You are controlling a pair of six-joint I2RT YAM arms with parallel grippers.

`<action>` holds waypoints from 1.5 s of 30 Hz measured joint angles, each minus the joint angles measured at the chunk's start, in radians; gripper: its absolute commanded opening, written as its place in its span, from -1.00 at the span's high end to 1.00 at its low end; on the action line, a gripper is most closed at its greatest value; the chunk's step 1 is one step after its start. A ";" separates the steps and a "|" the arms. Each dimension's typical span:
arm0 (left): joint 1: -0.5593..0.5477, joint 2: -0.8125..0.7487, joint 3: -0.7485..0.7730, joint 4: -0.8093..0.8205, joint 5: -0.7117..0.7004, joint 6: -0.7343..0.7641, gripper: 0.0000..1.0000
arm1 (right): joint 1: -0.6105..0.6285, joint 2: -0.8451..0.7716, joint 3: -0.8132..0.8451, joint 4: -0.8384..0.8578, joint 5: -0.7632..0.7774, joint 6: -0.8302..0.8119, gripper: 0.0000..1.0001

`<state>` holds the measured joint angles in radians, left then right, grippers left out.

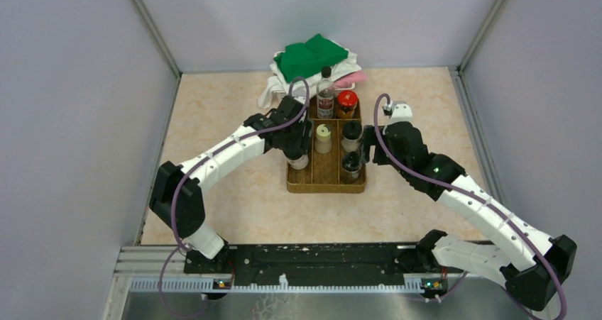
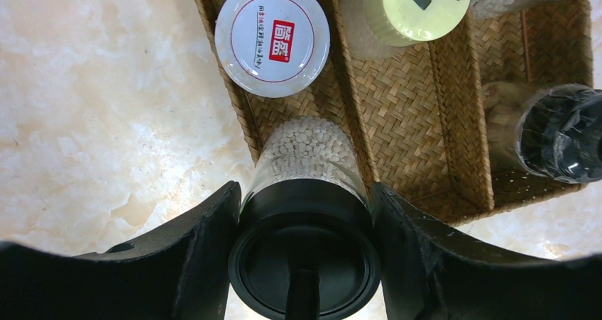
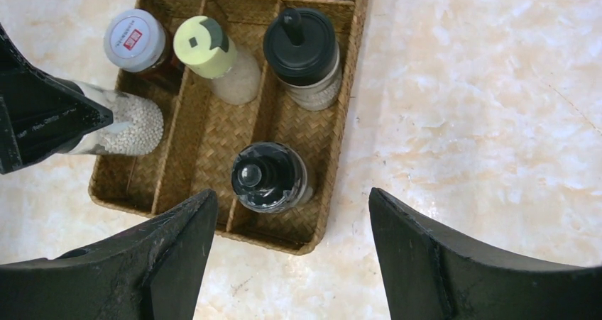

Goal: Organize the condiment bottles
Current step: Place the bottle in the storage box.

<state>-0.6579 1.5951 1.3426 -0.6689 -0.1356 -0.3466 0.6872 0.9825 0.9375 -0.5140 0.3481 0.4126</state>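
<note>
My left gripper is shut on a black-capped jar of white grains and holds it in the front left compartment of the brown woven tray. I cannot tell whether the jar touches the tray floor. A white-lidded jar stands behind it. A yellowish-lidded bottle is in the middle compartment. A black-lidded jar and a black-topped bottle are in the right one. The tall clear bottle and a red-lidded jar stand at the tray's back. My right gripper is open and empty above the tray's front right corner.
A pile of green and white cloths lies just behind the tray against the back wall. Grey walls close in the left, right and back sides. The beige marble tabletop shows bare on both sides of the tray.
</note>
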 measured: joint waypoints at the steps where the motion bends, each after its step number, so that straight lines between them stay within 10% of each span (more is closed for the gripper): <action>1: -0.005 0.006 -0.007 0.009 -0.008 0.000 0.57 | -0.002 -0.004 -0.004 -0.005 0.002 0.001 -0.55; 38: -0.035 0.103 -0.026 0.068 -0.069 0.000 0.05 | -0.016 -0.010 -0.041 -0.006 -0.001 0.011 -0.55; 41: -0.037 0.113 -0.026 0.071 -0.075 0.000 -0.93 | -0.016 -0.010 -0.041 -0.006 -0.001 0.011 -0.55; 45: -0.038 0.116 -0.026 0.069 -0.097 0.005 -0.98 | -0.017 -0.010 -0.042 -0.005 -0.001 0.011 -0.55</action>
<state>-0.6956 1.7115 1.3163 -0.5999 -0.2321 -0.3420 0.6704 0.9730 0.8951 -0.5194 0.3470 0.4232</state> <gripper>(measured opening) 0.978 0.774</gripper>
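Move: The left hand holds the black-lidded bottle of white grains over its slot, the near end of the storage box's left lane; the slot's floor is about 1 cm ahead, 1 cm right and 14 cm below. The white-lidded jar stands about 7 cm ahead, the yellow-lidded bottle 7 cm ahead and 8 cm right, the dark-capped bottle level and 16 cm right, all about 10 cm lower. From the right hand the slot is some 21 cm left, 5 cm ahead and 20 cm below. Still gripping the bottle by its black lid, the left hand lowers it about 4.5 cm into the slot on the near side of the white-lidded jar, quickly for the first half, then easing down, with a slight forward and rightward drift and a roll of about 5 degrees that lifts the hand's left side. At the end the fingers spread wide and let go of the lid. ##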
